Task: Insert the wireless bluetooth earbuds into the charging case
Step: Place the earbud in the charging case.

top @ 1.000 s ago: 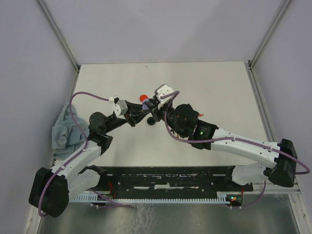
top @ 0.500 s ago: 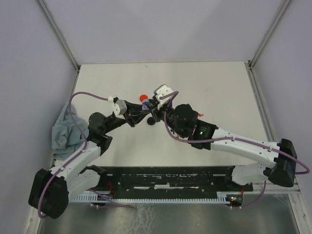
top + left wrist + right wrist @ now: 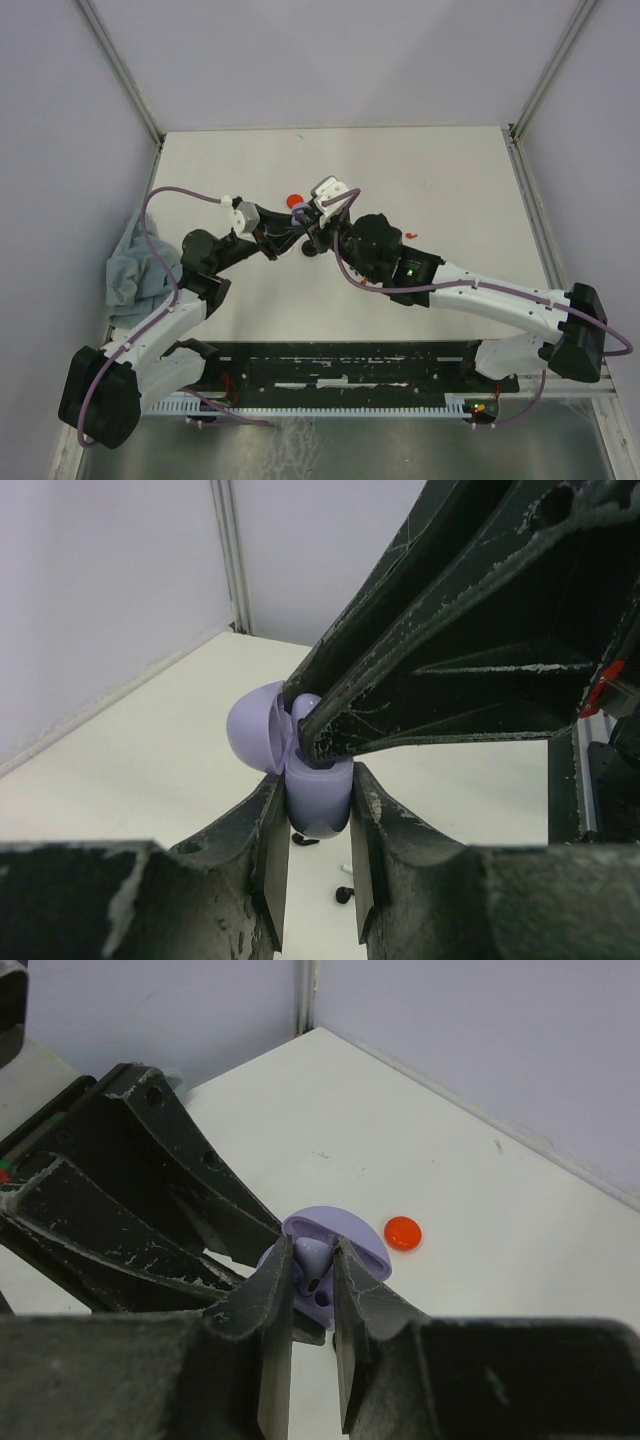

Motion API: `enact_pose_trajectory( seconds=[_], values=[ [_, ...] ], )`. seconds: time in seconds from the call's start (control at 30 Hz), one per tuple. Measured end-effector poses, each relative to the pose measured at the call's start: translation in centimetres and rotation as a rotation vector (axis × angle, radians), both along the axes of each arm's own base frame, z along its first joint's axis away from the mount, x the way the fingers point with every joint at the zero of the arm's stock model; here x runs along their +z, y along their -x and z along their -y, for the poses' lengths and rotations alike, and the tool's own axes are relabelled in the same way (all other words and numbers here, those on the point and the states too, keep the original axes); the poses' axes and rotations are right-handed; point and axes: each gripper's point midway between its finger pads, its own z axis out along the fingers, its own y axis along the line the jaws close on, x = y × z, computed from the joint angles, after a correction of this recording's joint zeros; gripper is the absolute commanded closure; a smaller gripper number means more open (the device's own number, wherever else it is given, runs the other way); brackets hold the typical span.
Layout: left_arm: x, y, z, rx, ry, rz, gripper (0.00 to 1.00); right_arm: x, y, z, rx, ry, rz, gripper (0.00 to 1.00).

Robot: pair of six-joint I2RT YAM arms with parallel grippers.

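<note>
My left gripper (image 3: pixel 318 802) is shut on the lavender charging case (image 3: pixel 320 810) and holds it above the table with its lid (image 3: pixel 253 727) open. My right gripper (image 3: pixel 313 1260) is shut on a lavender earbud (image 3: pixel 312 1257) and holds it right at the case's open top (image 3: pixel 345 1243). In the top view both grippers, the left (image 3: pixel 288 232) and the right (image 3: pixel 311 228), meet at mid-table around the case (image 3: pixel 299 219). Two black earbuds (image 3: pixel 304 837) (image 3: pixel 344 893) and a small white piece (image 3: pixel 346 868) lie on the table below the case.
A round red disc (image 3: pixel 403 1232) lies on the table just beyond the case; it also shows in the top view (image 3: pixel 294 201). A tiny red piece (image 3: pixel 411 234) lies right of the right wrist. A grey cloth (image 3: pixel 135 265) is bunched at the left edge.
Both wrists have barely moved, still joined at the case. The tiny red piece beside the right arm was already in view.
</note>
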Motion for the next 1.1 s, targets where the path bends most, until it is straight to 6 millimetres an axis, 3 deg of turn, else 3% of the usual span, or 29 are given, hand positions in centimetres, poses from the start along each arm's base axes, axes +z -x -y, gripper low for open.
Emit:
enact_pose_trajectory(
  seconds=[0.17,0.57,0.73,0.93,1.1],
  values=[
    [0.1,0.0,0.0,-0.003,0.005,-0.011,0.97,-0.3,0.2,-0.2,0.011,0.011,-0.006,0.72],
    [-0.5,-0.1,0.0,0.003,0.002,-0.029,0.97,-0.2,0.3,0.0,0.004,0.038,-0.024,0.41],
    [-1.4,-0.3,-0.2,0.021,-0.006,-0.059,0.97,0.7,0.5,0.6,0.0,0.061,-0.062,0.37],
    [-2.3,-0.3,-0.6,0.049,-0.022,-0.094,0.97,1.3,-0.4,3.5,-0.071,0.088,-0.169,0.36],
    [-2.2,0.0,-1.0,0.066,-0.039,-0.078,0.97,-0.6,-2.1,7.7,-0.196,0.129,-0.303,0.35]
  ],
)
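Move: The right fingers already pinch the purple earbud at the open charging case, whose middle lies about 1 cm ahead, 1 cm left and 1 cm below their tips. From there the black disc is some 3 cm ahead and 2 cm right, the red disc about 13 cm ahead and 2 cm left, both roughly 18 cm down on the table. The left hand holds the case in its fingertips, its middle level fore and aft, 1 cm right and 1 cm above. Right fingers open off the earbud, then withdraw some 8 cm rightward; left hand lowers the held case 2 cm. ##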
